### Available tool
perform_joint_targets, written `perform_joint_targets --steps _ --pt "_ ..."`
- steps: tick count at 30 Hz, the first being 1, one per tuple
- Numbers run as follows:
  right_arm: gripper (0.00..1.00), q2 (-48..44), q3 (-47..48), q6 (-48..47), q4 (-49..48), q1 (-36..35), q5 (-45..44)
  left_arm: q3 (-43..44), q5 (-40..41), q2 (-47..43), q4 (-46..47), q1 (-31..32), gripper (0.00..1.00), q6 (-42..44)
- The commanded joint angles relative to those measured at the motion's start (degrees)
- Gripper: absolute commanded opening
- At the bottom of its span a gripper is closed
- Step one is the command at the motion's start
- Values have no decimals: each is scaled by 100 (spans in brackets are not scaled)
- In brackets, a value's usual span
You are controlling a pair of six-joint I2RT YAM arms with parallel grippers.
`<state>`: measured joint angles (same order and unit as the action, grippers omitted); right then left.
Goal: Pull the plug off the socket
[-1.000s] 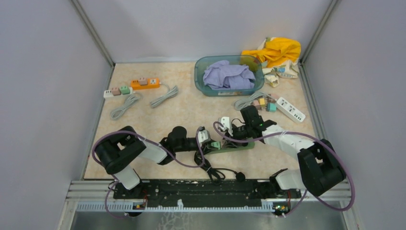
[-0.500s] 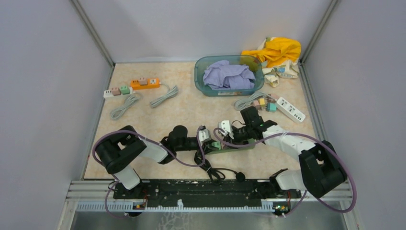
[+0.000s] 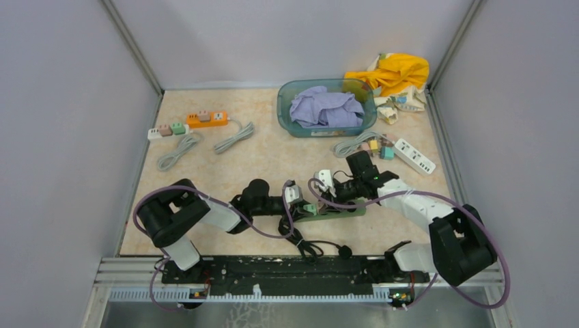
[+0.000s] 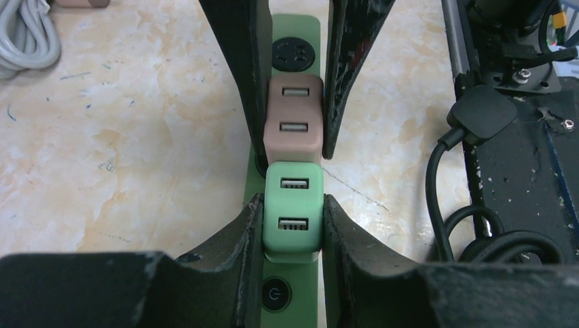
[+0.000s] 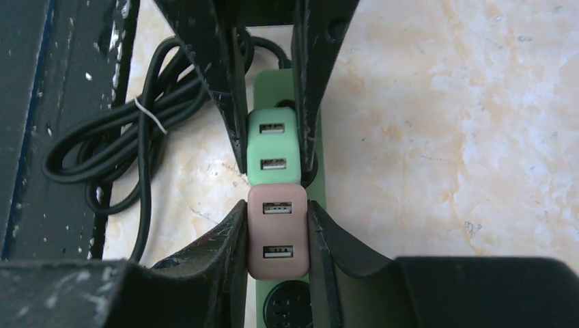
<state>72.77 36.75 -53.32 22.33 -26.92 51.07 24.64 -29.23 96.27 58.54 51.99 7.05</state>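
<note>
A green power strip, the socket (image 3: 338,210), lies at the table's near middle. Two USB plugs sit on it side by side. My left gripper (image 4: 293,205) is shut on the green plug (image 4: 293,212), its fingers pressed against both sides, just beyond the strip's power button (image 4: 276,294). My right gripper (image 5: 276,212) comes from the opposite end and is shut on the pink-brown plug (image 5: 276,232). The green plug (image 5: 273,147) touches it. Both plugs still sit on the strip (image 5: 318,195). In the top view the two wrists meet over the strip.
The strip's black cord (image 3: 300,242) coils by the front rail. A teal basin (image 3: 283,102) with purple cloth stands at the back. A yellow cloth (image 3: 392,72) and a white strip (image 3: 413,156) lie to the right. Orange (image 3: 207,119) and white (image 3: 157,132) strips lie far left.
The right wrist and the strip have shifted slightly to the right. Both grips are the same as before.
</note>
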Motion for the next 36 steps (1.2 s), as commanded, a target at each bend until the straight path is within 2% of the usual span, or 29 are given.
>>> perform_joint_targets --steps 1,4,9,16,28,36 --pt "0 -359 461 1173 -1228 -198 821 -105 184 351 -1091 -33 1 -106" --pt "0 -375 508 1132 -1186 110 714 -100 184 366 -1091 -33 1 -138" --pt "0 -521 466 160 -513 371 821 -89 150 379 -1091 -33 1 -141" --pt "0 -558 690 256 -294 422 1057 -111 177 291 -1113 -31 1 -173" --pt "0 -843 849 1336 -766 1587 1074 -113 214 214 -1032 -31 1 -443" --pt "0 -957 649 2493 -1807 2112 41 -156 243 100 -907 -31 1 -641"
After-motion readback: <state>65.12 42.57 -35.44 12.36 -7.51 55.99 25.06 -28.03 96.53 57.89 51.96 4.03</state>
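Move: Some 22 cm ahead and 18 cm to the right of the right hand, and roughly 4 cm lower, lies the little heap of loose plugs; the right fingers already grip the pink plug. The green plug stands about 4 cm to this hand's left, and the coiled grey cable 22 cm ahead and 12 cm right. For the left hand, already on the green plug, the strip's middle is some 6 cm right, level ahead and 4 cm below, while the heap is 22 cm ahead and 22 cm right. Drawing the pink plug up and off the green strip, the right hand first rises about 5 cm with only a little forward travel, its fingers tipping up some 10 degrees; still climbing, it then swings forward and right towards the loose plugs, turning clockwise, to finish about 10 cm higher. The left hand stays in place and keeps its pinch on the green plug against this pull. ##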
